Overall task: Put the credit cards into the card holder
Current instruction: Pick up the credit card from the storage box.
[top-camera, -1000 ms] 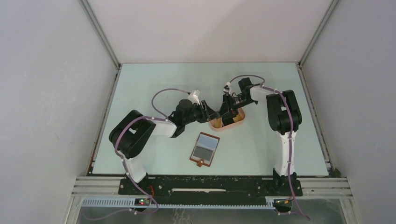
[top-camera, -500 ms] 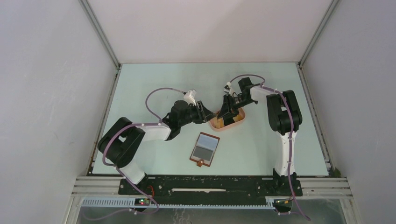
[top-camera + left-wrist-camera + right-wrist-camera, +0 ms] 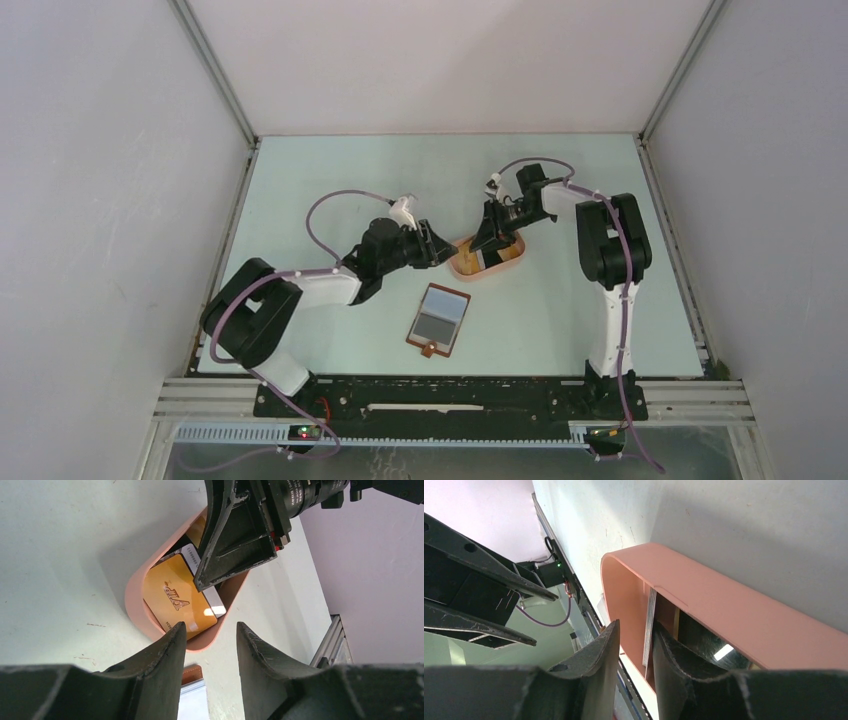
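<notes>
The credit cards lie in a pink oval tray (image 3: 505,262): a yellow card (image 3: 172,597) on top, a grey-white card (image 3: 209,594) beside it. My right gripper (image 3: 487,243) reaches down into the tray. In the right wrist view a pale card (image 3: 649,620) stands on edge between the fingers of the right gripper (image 3: 636,625); it rests against the right-hand finger, with a gap to the other. My left gripper (image 3: 211,626) hovers open and empty just off the tray's near-left end. The card holder (image 3: 439,318) lies open on the table, nearer the bases.
The tray's rim (image 3: 724,605) runs close along my right fingers. A glossy dark card (image 3: 704,641) shows deeper in the tray. A corner of the card holder (image 3: 192,673) sits just below my left fingers. Grey walls enclose the table on three sides.
The right gripper's jaws have narrowed around the upright card. The left arm has stretched out lower, its elbow dropping to the left, while its gripper stayed beside the tray.
</notes>
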Action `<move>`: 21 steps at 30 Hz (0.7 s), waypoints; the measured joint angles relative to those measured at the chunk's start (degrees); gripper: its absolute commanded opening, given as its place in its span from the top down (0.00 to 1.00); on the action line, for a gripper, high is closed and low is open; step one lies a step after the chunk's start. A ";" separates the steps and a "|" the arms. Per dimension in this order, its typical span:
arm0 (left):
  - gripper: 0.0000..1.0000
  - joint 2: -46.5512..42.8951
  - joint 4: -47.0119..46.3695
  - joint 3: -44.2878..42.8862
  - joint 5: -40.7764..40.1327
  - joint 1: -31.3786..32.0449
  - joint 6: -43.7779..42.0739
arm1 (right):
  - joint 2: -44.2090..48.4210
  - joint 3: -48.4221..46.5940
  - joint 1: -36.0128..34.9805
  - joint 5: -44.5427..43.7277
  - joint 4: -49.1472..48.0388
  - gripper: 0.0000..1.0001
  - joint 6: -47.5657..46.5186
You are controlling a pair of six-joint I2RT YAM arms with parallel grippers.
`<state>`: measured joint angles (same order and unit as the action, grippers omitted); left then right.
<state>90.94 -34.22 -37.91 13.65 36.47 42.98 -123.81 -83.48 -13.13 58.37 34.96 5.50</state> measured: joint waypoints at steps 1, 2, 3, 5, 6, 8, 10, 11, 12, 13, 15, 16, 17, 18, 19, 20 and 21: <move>0.53 -0.11 0.13 0.00 0.00 0.00 0.00 | 0.22 0.11 0.33 0.04 0.00 0.63 0.00; 0.53 -0.22 0.20 0.00 0.00 0.00 -0.02 | 0.31 0.20 0.57 0.11 0.00 0.63 0.00; 0.54 -0.42 0.33 0.00 0.00 0.00 -0.02 | 0.37 0.22 0.87 0.22 0.04 0.64 0.00; 0.53 -0.63 0.50 0.00 0.00 0.00 -0.04 | 0.39 0.22 1.22 0.28 0.04 0.66 -0.02; 0.53 -0.72 0.52 0.02 0.00 0.00 -0.04 | 0.39 0.31 1.42 0.28 0.02 0.68 -0.04; 0.53 -0.96 0.52 0.20 0.00 -0.02 -0.09 | 0.39 0.35 1.66 0.31 0.13 0.71 -0.04; 0.54 -1.31 0.57 0.68 -0.02 -0.02 -0.11 | 0.39 0.35 1.95 0.31 0.15 0.73 -0.07; 0.53 -1.51 0.81 0.81 -0.02 -0.02 -0.11 | 0.39 0.35 2.10 0.31 0.15 0.74 -0.07; 0.53 -1.64 0.94 0.90 -0.02 -0.02 -0.11 | 0.39 0.37 2.23 0.31 0.15 0.77 -0.09; 0.53 -1.84 0.94 1.01 -0.02 -0.02 -0.13 | 0.39 0.46 2.29 0.28 0.15 0.80 -0.09; 0.53 -2.21 0.96 1.29 -0.02 -0.02 -0.15 | 0.39 0.59 2.60 0.20 0.17 0.88 -0.17; 0.53 -2.38 0.96 1.42 -0.02 -0.02 -0.15 | 0.39 0.66 2.67 0.17 0.22 0.93 -0.20; 0.53 -2.58 1.03 1.53 -0.02 -0.02 -0.15 | 0.39 0.72 2.75 0.11 0.28 0.97 -0.20; 0.53 -2.69 1.03 1.53 -0.02 -0.02 -0.15 | 0.39 0.72 2.91 -0.02 0.39 1.00 -0.22; 0.53 -2.78 1.01 1.53 -0.04 -0.02 -0.15 | 0.39 0.72 2.97 -0.07 0.44 1.00 -0.26; 0.53 -2.89 1.01 1.55 -0.02 -0.02 -0.15 | 0.39 0.72 3.06 -0.17 0.48 1.00 -0.26; 0.53 -2.97 1.01 1.55 -0.02 -0.02 -0.17 | 0.44 0.72 3.19 -0.44 0.50 1.00 -0.28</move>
<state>87.96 -33.21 -36.36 13.63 36.45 42.81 -123.37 -82.76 -9.93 57.93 35.46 5.21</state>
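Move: The white card in the storage box stands almost between the right hand's half-open fingers, its middle about 1 cm back, 1 cm to the right and 2 cm below. The yellow card is about 2 cm back, 2 cm left and 3 cm lower; the black card is 1 cm back, 4 cm right and 3 cm lower. From the left hand, the white card lies roughly 3 cm ahead, 6 cm right and 7 cm below. The white card is drawn over and pinched: the right hand, its fingertips already down in the storage box, slides some 2 cm to the right and a little forward, away from the yellow card and at nearly constant height. Its half-open fingers shut fully on the card's upper part, most of the closing coming late, while the wrist hardly turns. ##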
